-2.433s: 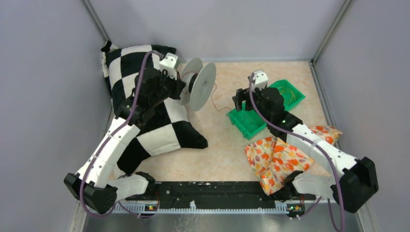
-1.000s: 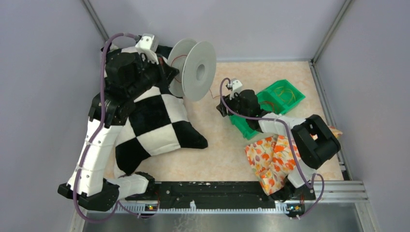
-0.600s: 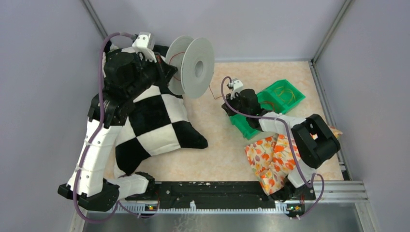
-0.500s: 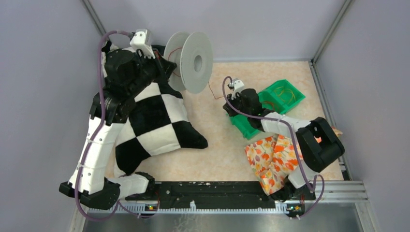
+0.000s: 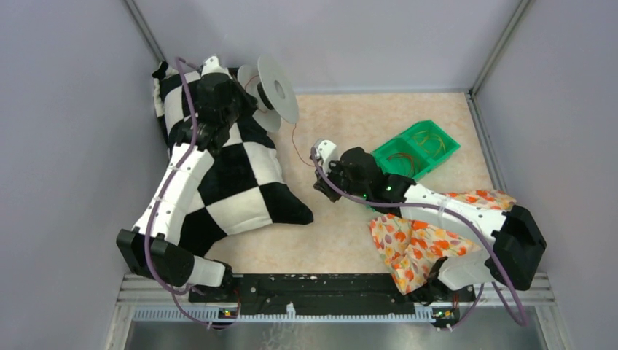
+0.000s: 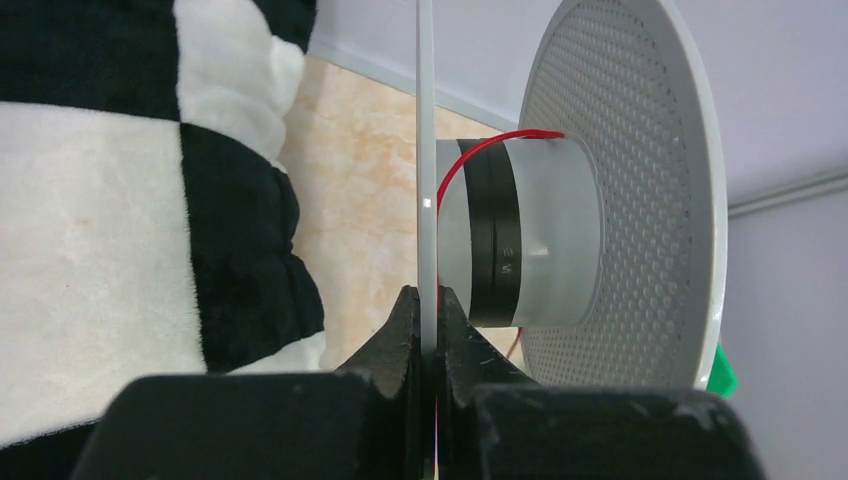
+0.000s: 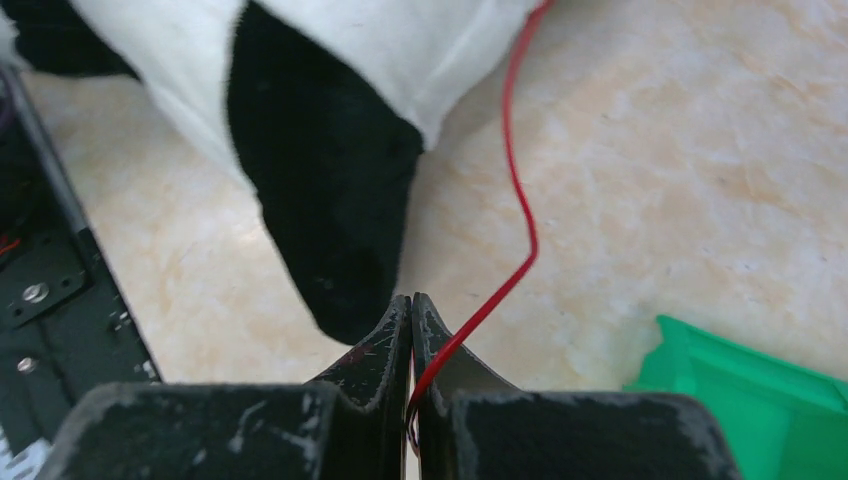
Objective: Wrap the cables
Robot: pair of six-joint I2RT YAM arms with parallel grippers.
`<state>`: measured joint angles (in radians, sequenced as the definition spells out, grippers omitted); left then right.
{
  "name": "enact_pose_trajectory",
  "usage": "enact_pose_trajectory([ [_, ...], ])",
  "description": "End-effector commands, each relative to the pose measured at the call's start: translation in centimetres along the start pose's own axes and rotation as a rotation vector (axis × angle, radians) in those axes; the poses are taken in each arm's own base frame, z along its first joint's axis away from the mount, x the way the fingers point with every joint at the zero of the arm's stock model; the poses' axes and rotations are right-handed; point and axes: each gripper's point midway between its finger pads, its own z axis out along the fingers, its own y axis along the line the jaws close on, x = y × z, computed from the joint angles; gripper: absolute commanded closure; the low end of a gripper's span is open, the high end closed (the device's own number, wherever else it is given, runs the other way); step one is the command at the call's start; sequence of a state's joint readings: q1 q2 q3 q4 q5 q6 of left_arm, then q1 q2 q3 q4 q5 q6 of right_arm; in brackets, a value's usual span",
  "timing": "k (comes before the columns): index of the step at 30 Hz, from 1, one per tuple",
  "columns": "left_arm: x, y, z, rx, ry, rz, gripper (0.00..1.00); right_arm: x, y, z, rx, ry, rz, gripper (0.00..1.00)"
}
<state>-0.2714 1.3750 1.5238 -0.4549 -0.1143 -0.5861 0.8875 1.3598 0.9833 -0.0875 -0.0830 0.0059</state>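
Observation:
A grey spool (image 5: 271, 90) is held up at the back left, above the checkered pillow (image 5: 218, 182). My left gripper (image 5: 246, 100) is shut on the spool's near flange (image 6: 427, 150); in the left wrist view that gripper (image 6: 430, 297) pinches the thin disc edge-on. One red cable (image 6: 482, 152) leaves the spool hub (image 6: 525, 235), and hangs down as a thin strand (image 5: 295, 142) to my right gripper (image 5: 318, 177). The right gripper (image 7: 412, 303) is shut on the red cable (image 7: 522, 200) low over the table. More cables (image 5: 430, 140) lie curled in the green tray (image 5: 437, 162).
The black-and-white pillow (image 7: 320, 160) fills the left side, its corner just beyond the right fingertips. A floral cloth (image 5: 415, 244) lies at the front right under the right arm. The green tray's corner (image 7: 750, 395) is close on the right. Grey walls enclose the table.
The right gripper has shut on the red cable and moved left, away from the green tray toward the pillow. The left arm has carried the spool back and to the left.

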Motion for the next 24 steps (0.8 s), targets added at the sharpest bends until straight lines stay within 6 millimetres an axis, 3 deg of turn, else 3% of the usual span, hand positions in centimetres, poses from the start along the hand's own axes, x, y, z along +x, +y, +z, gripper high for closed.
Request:
enact_pose_trajectory([
  [1, -4.7, -1.1, 1.1, 0.042, -0.195, -0.134, 1.0, -2.9, 4.4, -3.0, -0.113, -0.026, -0.119, 1.0],
  [4, -4.4, 0.3, 2.7, -0.015, -0.207, -0.145, 1.0, -3.9, 7.2, -4.4, -0.201, -0.062, -0.161, 1.0],
  [7, -4.0, 1.6, 3.8, -0.02, -0.194, -0.191, 1.0, -4.5, 8.8, -5.4, -0.262, -0.07, -0.169, 1.0],
  [15, -4.1, 3.8, 4.8, -0.064, -0.205, -0.188, 1.0, -6.9, 10.4, -8.6, -0.342, -0.114, -0.178, 1.0],
  [20, -2.7, 1.9, 5.6, 0.073, -0.136, -0.052, 1.0, -9.7, 10.3, -9.8, -0.327, -0.191, -0.197, 1.0],
  [24, 0.8, -0.4, 6.3, 0.217, 0.046, 0.021, 1.0, -13.5, 9.9, -9.7, -0.286, -0.252, -0.214, 1.0],
])
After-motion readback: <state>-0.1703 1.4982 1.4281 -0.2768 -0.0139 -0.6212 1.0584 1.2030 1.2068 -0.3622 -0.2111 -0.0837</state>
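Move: The spool hangs edge-pinched in the left hand, its middle about 6 cm ahead, 4 cm to the right and level. The right hand holds the red cable; from it the spool sits some 20 cm ahead, 13 cm left and 15 cm higher. The pillow's black corner lies roughly 5 cm back, 3 cm left and 16 cm below the right hand, the green tray about 10 cm ahead, 26 cm right and 17 cm below. The red cable is drawn away from the spool in the still-shut right fingers: back about 9 cm and slightly left, then mostly straight up some 10 cm, with the wrist turning nearly 20 degrees counter-clockwise. Keeping its pinch on the spool's flange, the left hand carries the spool about 5 cm forward and down, swinging out to its left and partly back. ##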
